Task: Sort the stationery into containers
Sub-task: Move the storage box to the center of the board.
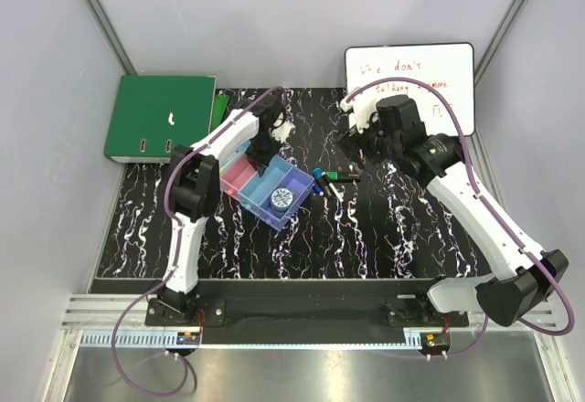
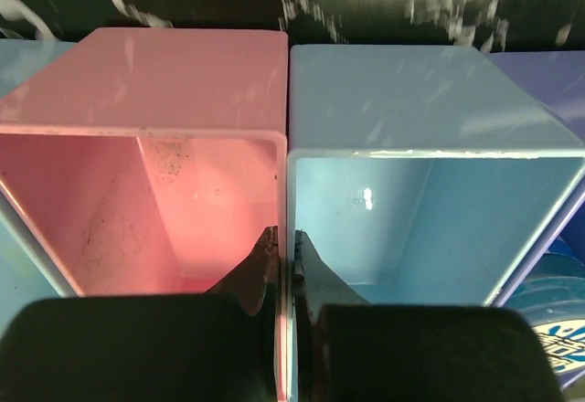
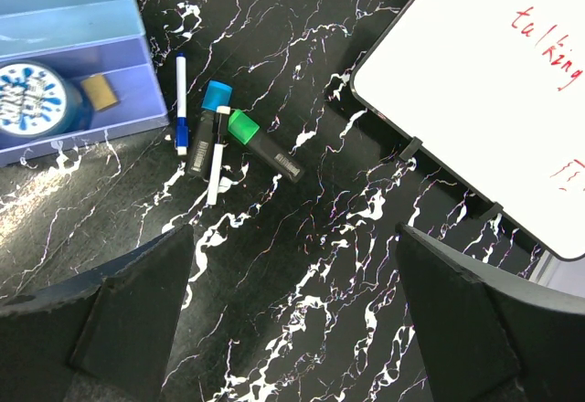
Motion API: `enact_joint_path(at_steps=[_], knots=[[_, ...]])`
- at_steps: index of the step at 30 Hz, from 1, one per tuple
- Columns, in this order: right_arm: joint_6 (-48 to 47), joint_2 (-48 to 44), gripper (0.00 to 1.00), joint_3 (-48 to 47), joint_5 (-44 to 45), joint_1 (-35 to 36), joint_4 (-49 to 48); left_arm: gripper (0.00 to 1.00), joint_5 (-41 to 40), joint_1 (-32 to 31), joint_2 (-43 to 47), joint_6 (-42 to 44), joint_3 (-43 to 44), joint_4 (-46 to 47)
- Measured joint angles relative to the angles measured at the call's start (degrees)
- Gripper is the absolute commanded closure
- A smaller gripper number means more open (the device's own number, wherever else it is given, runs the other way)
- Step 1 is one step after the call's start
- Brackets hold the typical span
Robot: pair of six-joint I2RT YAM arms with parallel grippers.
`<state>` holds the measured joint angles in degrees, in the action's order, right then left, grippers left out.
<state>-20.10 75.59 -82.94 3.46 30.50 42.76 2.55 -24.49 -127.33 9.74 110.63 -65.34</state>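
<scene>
The containers (image 1: 239,175) are a joined row of bins in light blue, pink, light blue and purple-blue, lying mid-table. My left gripper (image 2: 285,238) is shut on the shared wall between the pink bin (image 2: 183,82) and the light blue bin (image 2: 411,91); it also shows in the top view (image 1: 265,151). A round blue-and-white tin (image 3: 32,100) and a small yellowish piece (image 3: 101,91) lie in the purple-blue bin (image 3: 137,73). A green-capped marker (image 3: 260,142), a blue-capped marker (image 3: 212,119) and two thin white pens (image 3: 180,100) lie beside the bins. My right gripper (image 3: 292,238) is open and empty above the table, short of them.
A green binder (image 1: 157,117) lies at the back left with a flat bright green thing (image 1: 219,110) at its right edge. A whiteboard with red writing (image 1: 411,78) lies at the back right, close to my right gripper (image 1: 352,142). The table is black marble-patterned.
</scene>
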Motion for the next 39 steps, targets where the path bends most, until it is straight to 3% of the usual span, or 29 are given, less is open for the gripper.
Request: enact_joint_path(at_steps=[9,31,39], knots=[[0.0,0.0,0.01,0.0,0.0,0.0,0.0,1.0,-0.37,0.68,-6.51,-0.59,10.93,-1.64],[0.0,0.2,0.01,-0.31,0.02,0.0,0.0,1.0,-3.48,2.56,-16.41,-6.58,28.09,-4.39],[0.17,0.22,0.01,-0.31,0.09,0.0,0.02,1.0,-1.29,3.43,-16.87,-10.21,28.89,-3.52]])
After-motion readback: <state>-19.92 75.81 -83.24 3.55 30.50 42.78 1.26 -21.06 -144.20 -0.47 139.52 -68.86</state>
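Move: Already pinched by the left fingers at its middle divider, near the far rim, the storage box has its middle about 4 cm back and 3 cm left of that hand, some 2 cm lower. The blue-lidded jar in the purple compartment is about 9 cm back and 6 cm right; the marker cluster lies some 20 cm right and 4 cm back. From the idle right hand, the box is about 30 cm left, 3 cm ahead and 24 cm down. Sliding the storage box level over the board, the left hand keeps its shut grip on the divider between the pink and light-blue compartments and draws the box about 9 cm forward, quick at first and easing off. On the way the hand turns some 13 degrees counter-clockwise, swinging the box with it, and its fingers tip slightly forward. ##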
